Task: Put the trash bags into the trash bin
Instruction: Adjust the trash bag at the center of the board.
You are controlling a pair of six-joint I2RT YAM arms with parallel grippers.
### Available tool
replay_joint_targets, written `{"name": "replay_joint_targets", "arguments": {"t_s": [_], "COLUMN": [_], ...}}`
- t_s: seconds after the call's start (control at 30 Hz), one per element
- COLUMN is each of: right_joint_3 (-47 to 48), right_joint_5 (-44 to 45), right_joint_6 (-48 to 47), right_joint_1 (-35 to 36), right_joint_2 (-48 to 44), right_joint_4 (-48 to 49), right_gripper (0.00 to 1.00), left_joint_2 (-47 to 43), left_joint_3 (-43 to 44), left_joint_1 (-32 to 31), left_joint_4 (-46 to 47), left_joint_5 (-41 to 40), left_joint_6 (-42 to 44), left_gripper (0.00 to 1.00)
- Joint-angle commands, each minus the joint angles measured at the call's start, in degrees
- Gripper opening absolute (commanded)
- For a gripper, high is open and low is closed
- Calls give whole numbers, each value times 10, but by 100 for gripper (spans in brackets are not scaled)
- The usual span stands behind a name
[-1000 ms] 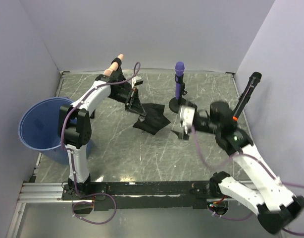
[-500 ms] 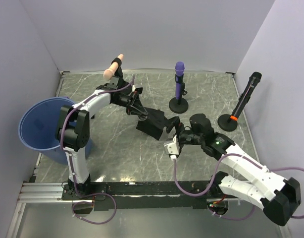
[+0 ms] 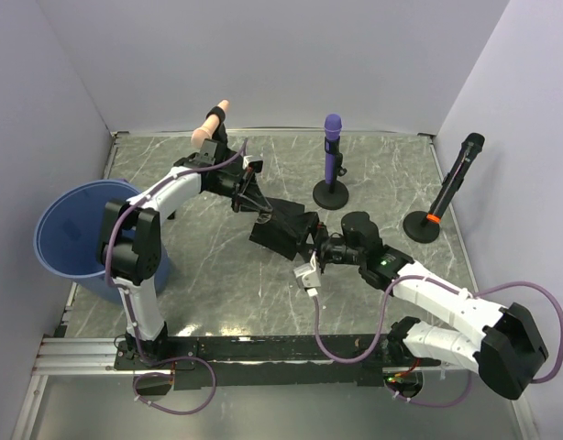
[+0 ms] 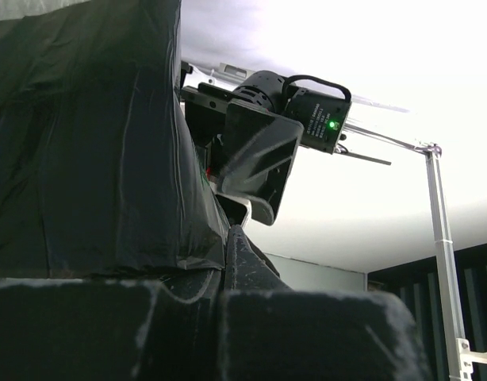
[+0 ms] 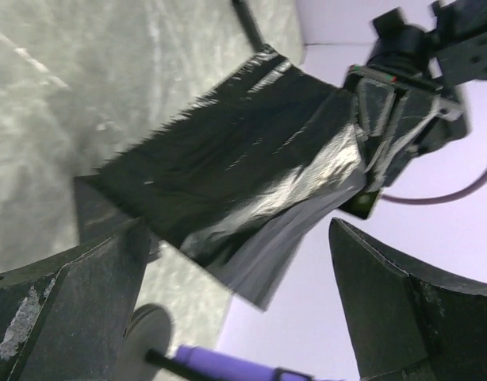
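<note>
A black trash bag hangs half lifted over the middle of the marble table. My left gripper is shut on the bag's upper left corner. From the left wrist, the bag fills the left side as a hanging sheet, with my right gripper just beyond it. My right gripper stands open at the bag's right edge. Through the right wrist camera the bag hangs between the wide-spread fingers, not pinched. The blue trash bin stands at the table's left edge, beside the left arm.
A purple microphone on a black round stand rises behind the bag. A black stick with an orange band stands on a base at the right. A peach-coloured object stands at the back left. Grey walls close in the table.
My right arm has swung left and forward from near the purple stand to the bag's right edge, jaws staying open. The left gripper kept its hold and the bag rose slightly.
</note>
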Motion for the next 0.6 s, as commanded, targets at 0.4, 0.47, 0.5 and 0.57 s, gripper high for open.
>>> {"name": "replay_joint_targets", "arguments": {"t_s": [0.4, 0.47, 0.5, 0.57], "right_joint_3": [81, 92, 92, 106], "right_joint_5": [-92, -96, -94, -80], "right_joint_6": [-56, -57, -55, -45], "right_joint_1": [23, 26, 27, 30], "right_joint_2": [-1, -1, -2, 2], "right_joint_4": [-42, -70, -72, -99], "right_gripper": [63, 49, 41, 17], "left_joint_2": [-25, -25, -25, -28], "left_joint_3": [-18, -21, -22, -22], "left_joint_1": [0, 0, 0, -1], "left_joint_4": [-7, -6, -5, 17], "left_joint_5": [102, 98, 96, 93], "left_joint_6": [-13, -13, -13, -22], "left_gripper": [1, 1, 1, 12]}}
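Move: The trash bag hangs from the left fingers, its middle about 6 cm to the right hand's left, 2 cm ahead and 3 cm lower, its near edge reaching in between the open jaws; from the left hand it is some 4 cm right, 3 cm back and 6 cm down. The left fingertips are about 10 cm left of the right hand, 5 cm ahead and 3 cm higher. The purple microphone stands about 18 cm ahead and 7 cm right of the right hand, its middle 5 cm lower. The trash bag's near edge is gathered between the right jaws, which swing from wide open to about a third open as the right hand rises some 5 cm and edges 2 or 3 cm left towards the left fingers, easing back slightly late on and turning a little counter-clockwise. The left hand stays almost in place and keeps its pinch on the bag. ##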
